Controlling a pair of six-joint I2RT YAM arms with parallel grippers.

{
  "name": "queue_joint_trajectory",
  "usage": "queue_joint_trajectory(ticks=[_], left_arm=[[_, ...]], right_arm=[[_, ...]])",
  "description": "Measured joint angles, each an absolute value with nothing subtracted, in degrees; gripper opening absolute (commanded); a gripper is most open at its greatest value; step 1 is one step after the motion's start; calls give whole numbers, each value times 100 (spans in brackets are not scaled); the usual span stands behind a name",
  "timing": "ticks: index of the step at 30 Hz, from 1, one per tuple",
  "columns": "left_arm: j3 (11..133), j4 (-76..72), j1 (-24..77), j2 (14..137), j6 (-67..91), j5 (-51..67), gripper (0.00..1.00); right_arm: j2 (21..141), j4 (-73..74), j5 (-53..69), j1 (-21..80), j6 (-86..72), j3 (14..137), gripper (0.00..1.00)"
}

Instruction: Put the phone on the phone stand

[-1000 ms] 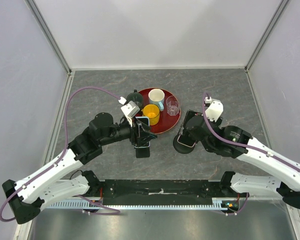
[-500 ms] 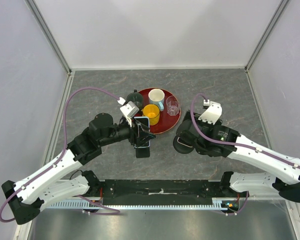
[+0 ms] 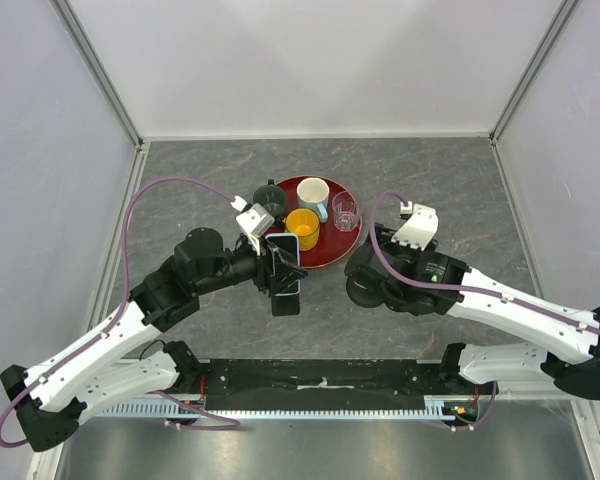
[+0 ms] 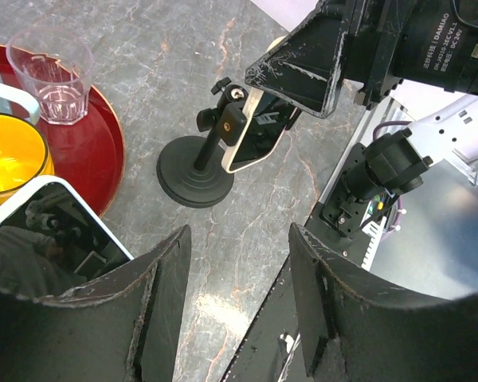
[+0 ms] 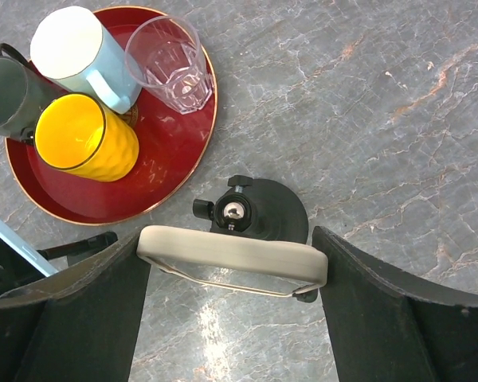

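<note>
The phone (image 3: 284,245), dark screen with a pale blue-white rim, lies by the red tray's near edge. It shows in the left wrist view (image 4: 56,231) outside my left finger, not between the jaws. My left gripper (image 3: 288,272) (image 4: 239,235) is open and empty beside it. The phone stand (image 3: 363,290) (image 4: 195,171) has a round black base (image 5: 275,211) and a cream-rimmed phone on it. My right gripper (image 3: 372,272) (image 5: 231,239) is closed on that phone, a finger at each side.
The red tray (image 3: 332,252) holds a yellow cup (image 3: 302,228), a pale blue mug (image 3: 313,197), a clear glass (image 3: 345,211) and a dark mug (image 3: 270,197). A small black block (image 3: 285,303) lies just below the left gripper. A black rail (image 3: 320,380) runs along the near edge.
My right gripper has turned slightly and closed over the phone stand, its fingers now either side of the cream-rimmed phone. My left gripper and the phone have barely moved.
</note>
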State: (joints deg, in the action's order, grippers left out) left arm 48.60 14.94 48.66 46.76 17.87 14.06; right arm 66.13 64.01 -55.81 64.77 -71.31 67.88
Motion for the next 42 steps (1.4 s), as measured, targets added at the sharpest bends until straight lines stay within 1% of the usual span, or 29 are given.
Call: queue_joint_trajectory(ticks=[1, 2, 4, 5, 7, 8, 9, 15, 21, 27, 40, 41, 42], left_arm=[[4866, 1498, 4866, 4668, 1787, 1398, 58], [4875, 1500, 4866, 4659, 1787, 1372, 58], [4875, 1507, 4866, 4646, 1787, 1356, 58], [4875, 1518, 4866, 4637, 1787, 1356, 58], [4877, 1535, 4866, 4630, 1787, 1354, 58], [4877, 1549, 4866, 4630, 1787, 1352, 58], [4880, 1566, 4866, 4628, 1787, 1350, 58], [4880, 1627, 4866, 4598, 1789, 1286, 57], [4880, 1625, 4866, 4523, 1789, 1214, 57], [4880, 1627, 4866, 4497, 1789, 1212, 59], [4880, 1702, 4866, 4366, 1789, 1203, 61], [4880, 1715, 4866, 4355, 1789, 1203, 61], [4880, 1728, 4866, 4348, 1789, 1203, 61]], right_arm=[[6613, 6401, -5583, 6484, -7126, 6788, 41], [6613, 6401, -5583, 6493, -7113, 6788, 28], [6611, 6392, -5583, 6508, -7078, 6788, 22], [6608, 6388, -5581, 6514, -7057, 6788, 15], [6578, 6329, -5551, 6547, -6930, 6779, 10], [6530, 6233, -5511, 6565, -6812, 6740, 2], [6455, 6114, -5463, 6582, -6648, 6676, 0], [5968, 5354, -4897, 6611, -5507, 6335, 0], [6088, 4744, -4379, 6617, -4825, 6316, 0], [6464, 4287, -4145, 6628, -4532, 6453, 0], [6879, 3837, -4204, 6626, -4235, 6608, 0], [6899, 3804, -4204, 6626, -4230, 6608, 1], [6912, 3774, -4204, 6626, -4222, 6608, 6]])
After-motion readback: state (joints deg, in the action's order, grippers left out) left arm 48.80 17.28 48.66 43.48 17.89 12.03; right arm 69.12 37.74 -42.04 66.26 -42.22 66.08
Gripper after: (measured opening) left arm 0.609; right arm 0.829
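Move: The cream-edged phone is already between the right fingers and sits on the round-based stand, whose middle is about 1 cm left and 6 cm below the hand. The blue phone on its own stand lies about 22 cm left, 1 cm ahead and 4 cm lower. The yellow mug is roughly 13 cm ahead and 18 cm left, the clear glass 17 cm ahead and 7 cm left, both some 8 cm lower. From the left hand, the blue phone is about 6 cm ahead, 4 cm left and 11 cm below. Phone and round stand travel together, the right fingers keeping their hold on the phone's two long sides. The right hand eases back slightly while starting a counter-clockwise turn of some 25 degrees, then sweeps left, about 9 cm in all and nearly level, towards the blue phone, slowing near the end as the turn finishes. ##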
